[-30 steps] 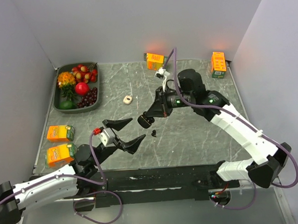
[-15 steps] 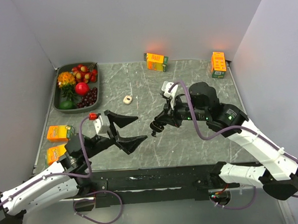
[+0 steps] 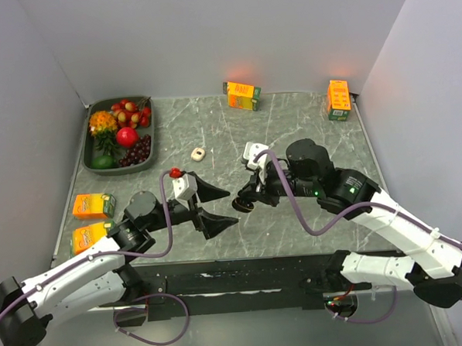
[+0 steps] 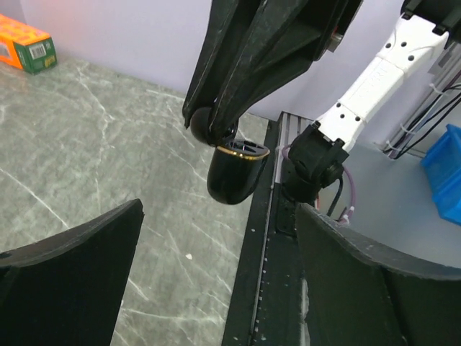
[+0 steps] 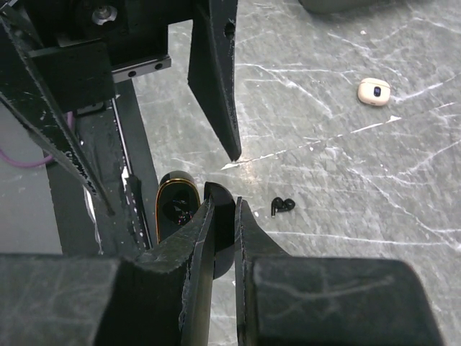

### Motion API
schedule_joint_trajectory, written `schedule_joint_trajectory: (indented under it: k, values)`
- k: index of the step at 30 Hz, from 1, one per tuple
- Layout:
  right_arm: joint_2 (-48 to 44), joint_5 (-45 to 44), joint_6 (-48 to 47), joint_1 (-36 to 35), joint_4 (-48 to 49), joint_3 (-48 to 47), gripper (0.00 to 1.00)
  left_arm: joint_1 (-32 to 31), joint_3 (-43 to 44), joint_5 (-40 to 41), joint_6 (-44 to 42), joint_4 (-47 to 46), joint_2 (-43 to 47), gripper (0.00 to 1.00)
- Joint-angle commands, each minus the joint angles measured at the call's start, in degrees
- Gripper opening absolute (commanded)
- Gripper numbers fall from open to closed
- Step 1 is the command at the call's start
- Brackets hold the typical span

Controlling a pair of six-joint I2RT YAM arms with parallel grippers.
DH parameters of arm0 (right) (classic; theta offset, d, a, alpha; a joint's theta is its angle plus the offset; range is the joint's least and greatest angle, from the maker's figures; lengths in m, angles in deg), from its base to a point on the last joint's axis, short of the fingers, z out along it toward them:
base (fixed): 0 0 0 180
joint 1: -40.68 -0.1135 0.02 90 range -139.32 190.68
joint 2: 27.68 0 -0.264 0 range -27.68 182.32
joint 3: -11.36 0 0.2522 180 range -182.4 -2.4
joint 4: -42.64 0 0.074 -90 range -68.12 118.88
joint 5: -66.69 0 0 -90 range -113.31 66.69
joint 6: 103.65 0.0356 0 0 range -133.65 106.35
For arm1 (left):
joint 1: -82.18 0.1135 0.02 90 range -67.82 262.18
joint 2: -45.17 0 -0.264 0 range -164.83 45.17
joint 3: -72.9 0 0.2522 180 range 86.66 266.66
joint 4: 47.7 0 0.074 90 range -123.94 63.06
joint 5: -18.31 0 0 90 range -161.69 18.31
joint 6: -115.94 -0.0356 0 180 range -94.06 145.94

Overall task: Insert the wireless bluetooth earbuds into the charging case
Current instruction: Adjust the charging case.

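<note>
The black charging case [image 4: 234, 173] with a gold rim hangs open well above the table. My right gripper [image 5: 225, 205] is shut on its raised lid [image 5: 225, 194], and the case's body [image 5: 176, 205] shows beside the left finger. In the top view the case [image 3: 244, 204] sits at the tip of the right gripper [image 3: 249, 197]. My left gripper [image 3: 233, 206] stands open right beside it, its jaws wide apart in the left wrist view [image 4: 220, 216] with nothing between them. One black earbud [image 5: 282, 205] lies on the table right of the case. A whitish object [image 3: 198, 153] lies farther back.
A tray [image 3: 150, 158] of fruit stands at the back left. Two orange juice cartons [image 3: 93, 205] lie by the left edge, another carton [image 3: 242, 95] at the back middle and one [image 3: 338, 99] at the back right. The black base rail [image 4: 263, 238] runs along the near edge.
My right gripper has carried the case toward the near edge. My left arm has swung right and forward, bringing its open jaws up to the case.
</note>
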State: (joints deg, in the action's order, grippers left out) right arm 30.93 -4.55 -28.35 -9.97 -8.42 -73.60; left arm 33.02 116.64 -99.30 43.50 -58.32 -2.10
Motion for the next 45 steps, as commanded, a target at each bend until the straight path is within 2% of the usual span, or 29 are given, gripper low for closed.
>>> schedule_joint_trajectory:
  k: [1,9,15,21,23,26,27,30,32,38,41,44,45]
  values:
    - [1.0,-0.1,-1.7,-1.2,2.4,-0.4,0.0,0.4,-1.2,-3.7,-2.1,-8.9,-1.7,0.87]
    - [3.8,0.6,-1.6,-2.6,2.7,-1.7,0.0,0.4,-0.2,-7.6,-4.8,-11.2,-5.2,0.78]
    - [4.7,0.4,-1.6,-3.0,3.2,-2.1,0.0,0.4,0.4,-9.6,-5.8,-9.8,-6.7,0.63]
    - [5.2,1.0,-1.6,-3.0,3.3,-2.9,0.0,0.4,-0.1,-8.9,-5.8,-9.5,-6.6,0.67]
    - [5.3,1.0,-1.6,-3.0,3.4,-3.0,0.0,0.3,-0.1,-8.9,-5.8,-9.5,-6.7,0.65]
    - [5.4,1.0,-1.6,-3.1,3.5,-3.0,0.0,0.3,0.2,-9.4,-6.1,-9.3,-7.2,0.57]
    - [5.4,1.2,-1.6,-3.0,3.5,-3.1,0.0,0.3,0.2,-9.7,-6.0,-9.4,-7.3,0.5]
    - [5.4,1.2,-1.6,-3.1,3.4,-3.1,0.0,0.3,-0.1,-9.8,-5.7,-9.9,-7.4,0.44]
    - [5.2,1.4,-1.4,-3.2,3.5,-3.0,0.0,0.3,-0.1,-9.8,-5.5,-9.9,-7.4,0.44]
    - [4.9,1.1,-1.4,-3.2,3.5,-3.5,0.0,0.3,0.0,-9.2,-5.3,-8.8,-7.1,0.53]
    - [4.9,1.3,-1.4,-3.2,3.3,-3.8,0.0,0.3,-0.1,-9.0,-5.3,-8.9,-7.0,0.51]
    - [4.9,1.3,-1.4,-3.2,3.4,-3.7,0.0,0.3,-0.1,-9.3,-5.5,-8.8,-7.1,0.44]
    - [4.9,1.4,-1.4,-3.1,3.3,-3.7,0.0,0.3,-0.2,-9.4,-5.3,-9.0,-7.2,0.34]
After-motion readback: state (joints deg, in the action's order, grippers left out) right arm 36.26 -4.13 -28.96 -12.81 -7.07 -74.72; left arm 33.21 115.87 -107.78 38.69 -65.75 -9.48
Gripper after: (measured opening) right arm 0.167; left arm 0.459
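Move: The open black charging case, its lid still pinched by the right gripper, hangs about 4 cm to the right of the left hand, level with it in reach and height. The gap between the left fingers lies some 6 cm left of the right hand and 2 cm back. From the left hand, the two black earbuds lie on the table roughly 9 cm ahead, 3 cm right and 25 cm below; the beige case about 28 cm ahead, 8 cm left, equally low. Bring the two grippers together around the black case: ease the left one about 2 cm to the right and 2 cm down, closing its wide-open fingers to roughly half so they flank the case body, while the right keeps its pinch on the lid and carries the case some 2.5 cm left and 2 cm down. Turn the left wrist slightly clockwise. ##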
